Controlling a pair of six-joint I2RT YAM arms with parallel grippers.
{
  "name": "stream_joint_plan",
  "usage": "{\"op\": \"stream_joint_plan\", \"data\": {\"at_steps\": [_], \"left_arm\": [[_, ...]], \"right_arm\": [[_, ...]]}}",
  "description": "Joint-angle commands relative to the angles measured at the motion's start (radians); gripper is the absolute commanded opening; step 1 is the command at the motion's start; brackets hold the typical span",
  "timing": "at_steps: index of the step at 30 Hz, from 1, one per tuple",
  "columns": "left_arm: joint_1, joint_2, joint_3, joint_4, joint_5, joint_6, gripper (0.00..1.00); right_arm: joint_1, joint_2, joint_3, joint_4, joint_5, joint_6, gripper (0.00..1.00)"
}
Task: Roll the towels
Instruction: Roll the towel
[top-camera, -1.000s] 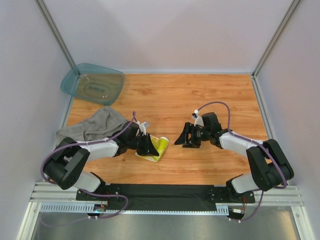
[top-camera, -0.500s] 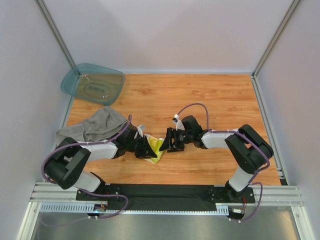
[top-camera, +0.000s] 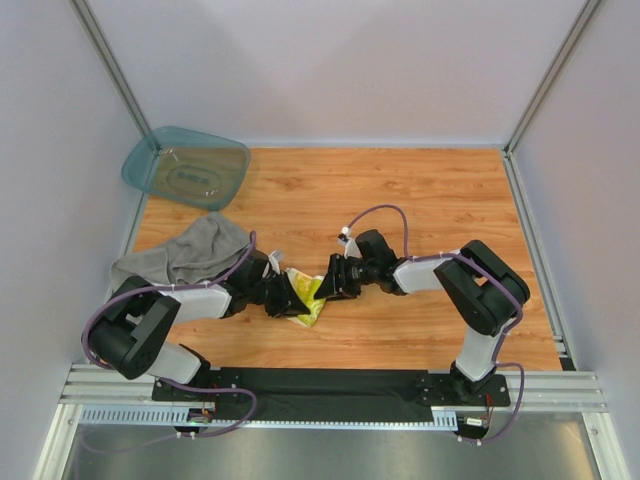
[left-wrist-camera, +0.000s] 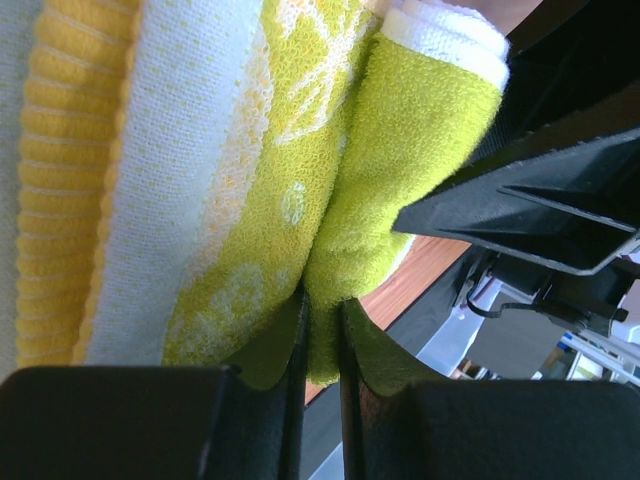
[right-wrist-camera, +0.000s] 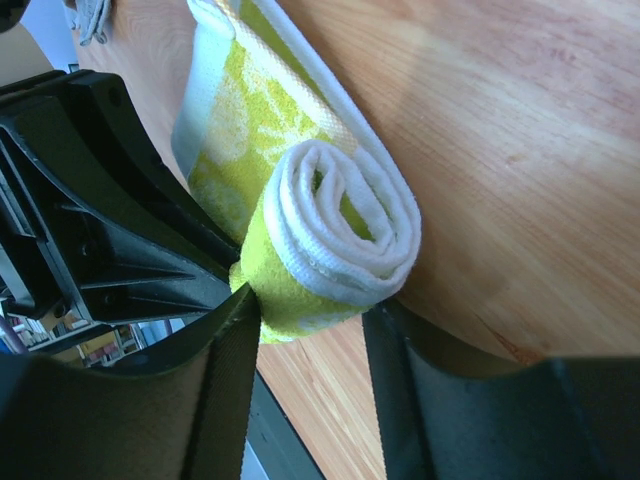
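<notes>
The small yellow-and-white towel (top-camera: 306, 293) lies on the table between both grippers, one end wound into a tight roll (right-wrist-camera: 345, 225). My left gripper (top-camera: 284, 294) is shut on a fold of its yellow edge (left-wrist-camera: 322, 305). My right gripper (top-camera: 336, 282) comes from the opposite side, its fingertips (right-wrist-camera: 315, 305) on both sides of the rolled end, closing on it. The large grey towel (top-camera: 188, 250) lies crumpled behind the left arm, untouched.
A translucent teal tub (top-camera: 186, 165) stands at the far left corner, partly off the wooden table (top-camera: 420, 190). The left gripper's black body (right-wrist-camera: 90, 230) sits close beside the right fingers. Metal frame posts rise at both back corners.
The right arm has swung left across the table to the yellow towel, and its jaws have narrowed onto the rolled end. The left gripper kept its hold, shifting slightly left.
</notes>
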Motion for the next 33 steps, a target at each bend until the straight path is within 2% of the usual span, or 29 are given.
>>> {"op": "stream_joint_plan", "data": {"at_steps": [1, 3, 5, 6, 9, 10, 14, 15, 20, 23, 27, 33], "left_arm": [[0.012, 0.013, -0.033, -0.055, -0.038, 0.011, 0.0], [0.012, 0.011, -0.034, -0.058, -0.036, 0.018, 0.0], [0.012, 0.004, -0.031, -0.078, -0.046, 0.033, 0.1], [0.01, -0.001, -0.028, -0.09, -0.052, 0.044, 0.2], [0.01, -0.03, -0.014, -0.156, -0.095, 0.082, 0.34], [0.01, -0.039, -0.007, -0.188, -0.114, 0.091, 0.42], [0.003, -0.119, 0.021, -0.288, -0.173, 0.155, 0.55], [-0.002, -0.14, 0.031, -0.343, -0.194, 0.191, 0.64], [-0.135, -0.286, 0.159, -0.569, -0.484, 0.289, 0.65], [-0.209, -0.344, 0.211, -0.635, -0.624, 0.341, 0.65], [-0.334, -0.401, 0.24, -0.643, -0.754, 0.406, 0.64], [-0.505, -0.377, 0.266, -0.585, -0.839, 0.455, 0.64]], "right_arm": [[0.007, 0.033, 0.011, 0.034, 0.05, 0.002, 0.39], [0.008, 0.034, 0.011, 0.037, 0.054, 0.005, 0.3], [0.007, 0.027, 0.01, 0.032, 0.068, 0.007, 0.25], [0.007, 0.023, 0.01, 0.016, 0.088, 0.01, 0.21], [0.007, 0.014, 0.018, -0.047, 0.125, 0.008, 0.16], [0.007, 0.006, 0.019, -0.063, 0.154, 0.002, 0.15], [0.012, -0.017, 0.027, -0.127, 0.195, -0.008, 0.13], [0.015, -0.022, 0.031, -0.164, 0.205, -0.016, 0.13], [0.043, -0.032, 0.074, -0.261, 0.245, -0.048, 0.13], [0.055, -0.034, 0.108, -0.351, 0.278, -0.061, 0.13], [0.083, -0.039, 0.172, -0.467, 0.323, -0.077, 0.14], [0.118, -0.01, 0.266, -0.618, 0.376, -0.088, 0.14]]}}
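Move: The left hand holds the yellow-green towel roll near its near end; the roll's middle is about 2 cm ahead and 2 cm right, at hand height. From the right hand, open around the far end, that middle is some 2 cm back and 2 cm left. The towel's unrolled flap lies about 2 cm ahead and 2 cm left of the left hand, 2 cm lower. The grey towel is some 12 cm ahead and 24 cm left of the left hand. Right fingers close on the roll's far end as the left lets go, rising about 6 cm and leftward. ##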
